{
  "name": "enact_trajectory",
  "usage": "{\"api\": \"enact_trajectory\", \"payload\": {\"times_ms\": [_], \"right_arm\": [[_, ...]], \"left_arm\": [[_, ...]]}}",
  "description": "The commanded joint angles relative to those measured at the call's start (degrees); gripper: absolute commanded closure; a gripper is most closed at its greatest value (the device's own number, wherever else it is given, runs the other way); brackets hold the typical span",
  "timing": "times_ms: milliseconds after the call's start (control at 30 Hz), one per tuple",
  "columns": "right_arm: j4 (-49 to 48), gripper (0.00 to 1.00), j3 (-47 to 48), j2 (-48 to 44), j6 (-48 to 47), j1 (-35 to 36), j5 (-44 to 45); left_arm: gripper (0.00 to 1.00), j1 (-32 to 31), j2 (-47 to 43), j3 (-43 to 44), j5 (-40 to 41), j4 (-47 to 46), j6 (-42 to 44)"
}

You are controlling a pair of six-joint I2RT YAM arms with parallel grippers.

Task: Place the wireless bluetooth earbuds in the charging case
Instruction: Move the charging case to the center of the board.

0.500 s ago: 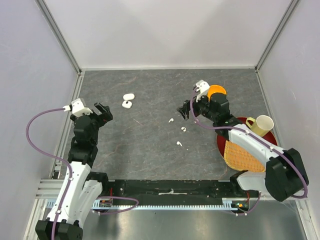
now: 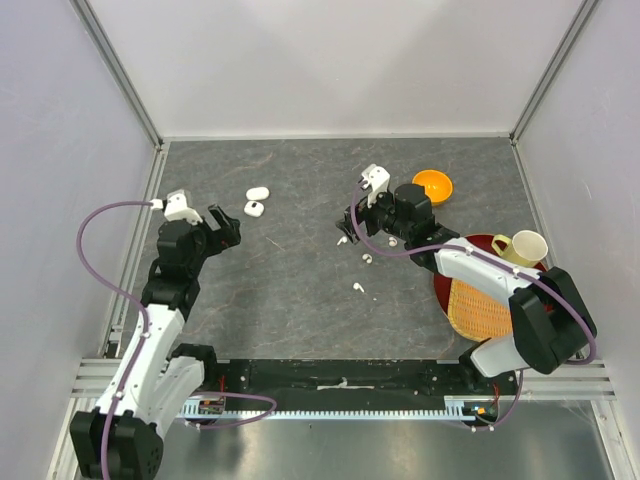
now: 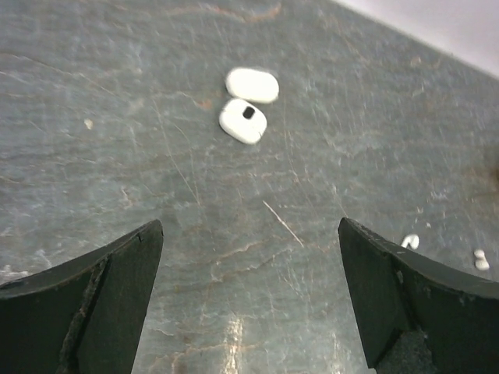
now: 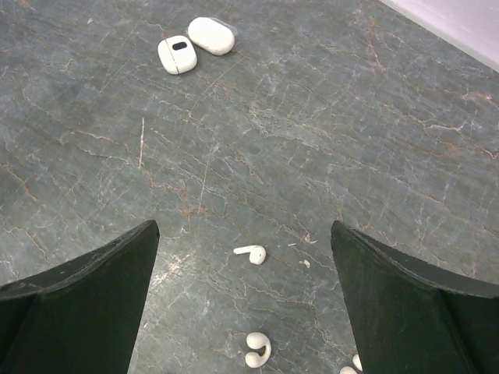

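Note:
Two white pill-shaped charging cases lie side by side at the back left of the table, one (image 2: 258, 193) behind the other (image 2: 253, 208), which shows a small dark mark in the left wrist view (image 3: 242, 121). Four tiny white earbuds lie loose at mid table. My right gripper (image 2: 347, 225) hovers open well above an earbud (image 4: 251, 253), which shows between its fingers; a hook-shaped earbud (image 4: 257, 351) lies nearer. My left gripper (image 2: 228, 228) is open and empty, short of the cases (image 3: 252, 85).
An orange bowl (image 2: 433, 184) stands behind my right arm. A dark red plate (image 2: 437, 288) at the right carries a woven mat (image 2: 485, 310) and a pale yellow mug (image 2: 520, 250). Walls close the table on three sides.
My right gripper has moved left, uncovering the orange bowl, and now hangs over the earbuds. My left gripper has moved right and forward toward the cases. Both stay open.

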State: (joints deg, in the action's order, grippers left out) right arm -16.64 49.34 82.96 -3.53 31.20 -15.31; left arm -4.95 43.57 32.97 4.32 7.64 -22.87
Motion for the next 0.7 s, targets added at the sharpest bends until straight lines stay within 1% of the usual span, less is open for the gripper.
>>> {"api": "enact_trajectory", "payload": {"times_ms": [0, 67, 133, 167, 200, 267, 300, 400, 600, 667], "right_arm": [[-2.34, 0.02, 3.04, -2.27, -1.74, 0.18, 2.29], [-0.95, 0.02, 4.26, -2.45, -0.35, 0.18, 4.49], [1.95, 0.02, 7.95, -2.01, 1.32, 0.26, 8.53], [6.23, 0.02, 9.53, -1.49, 2.90, 0.18, 9.94], [8.27, 0.02, 12.33, -1.22, 3.35, 0.18, 10.82], [11.53, 0.02, 13.76, -1.31, 6.07, 0.26, 12.49], [11.81, 0.02, 13.85, -1.66, 9.65, 0.18, 12.67], [10.06, 0.02, 10.79, -4.29, 13.97, 0.09, 11.53], [8.03, 0.02, 6.47, -10.09, 16.45, 0.26, 10.65], [7.86, 0.02, 5.16, -11.93, 16.71, 0.18, 11.18]], "left_arm": [[0.00, 0.12, 3.96, 3.68, -6.42, -0.08, 2.22], [0.00, 0.12, 4.85, 3.94, -6.43, 0.71, 2.31], [0.00, 0.12, 5.47, 3.51, -6.51, 0.71, 2.13], [0.00, 0.12, 5.73, 3.24, -6.60, 0.80, 1.96], [0.00, 0.12, 6.00, 3.24, -7.04, 0.80, 1.87], [0.00, 0.12, 7.40, 3.68, -7.22, 1.23, 1.87], [0.00, 0.03, 7.84, 3.94, -7.13, 1.59, 1.43], [0.00, -0.06, 9.69, 4.38, -8.62, 0.89, 0.90], [0.00, -1.20, 14.08, 6.49, -9.85, -1.13, 0.38], [0.00, -2.51, 16.36, 7.89, -8.55, -2.98, 1.24]]}}
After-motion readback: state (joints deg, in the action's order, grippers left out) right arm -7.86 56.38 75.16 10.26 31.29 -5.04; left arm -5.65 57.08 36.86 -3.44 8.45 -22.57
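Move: The left hand, open and empty, has the small white charging case with the dark spot about 15 cm ahead, hardly off its line to the right, and some 17 cm below. The other white case is about 5 cm beyond that one; the nearest stemmed earbud lies roughly 6 cm ahead and 22 cm to the hand's right. From the right hand, the charging case is about 13 cm ahead, 24 cm left and 15 cm down. Sinking about 4 cm and easing some 3 cm right and a little forward, the left hand closes on the charging case, its open fingers tipping down and swinging slightly clockwise, touching nothing yet. The open right hand climbs about 8 cm clear of the earbuds, reaching forward before drawing back again, slipping slightly right and turning clockwise. ##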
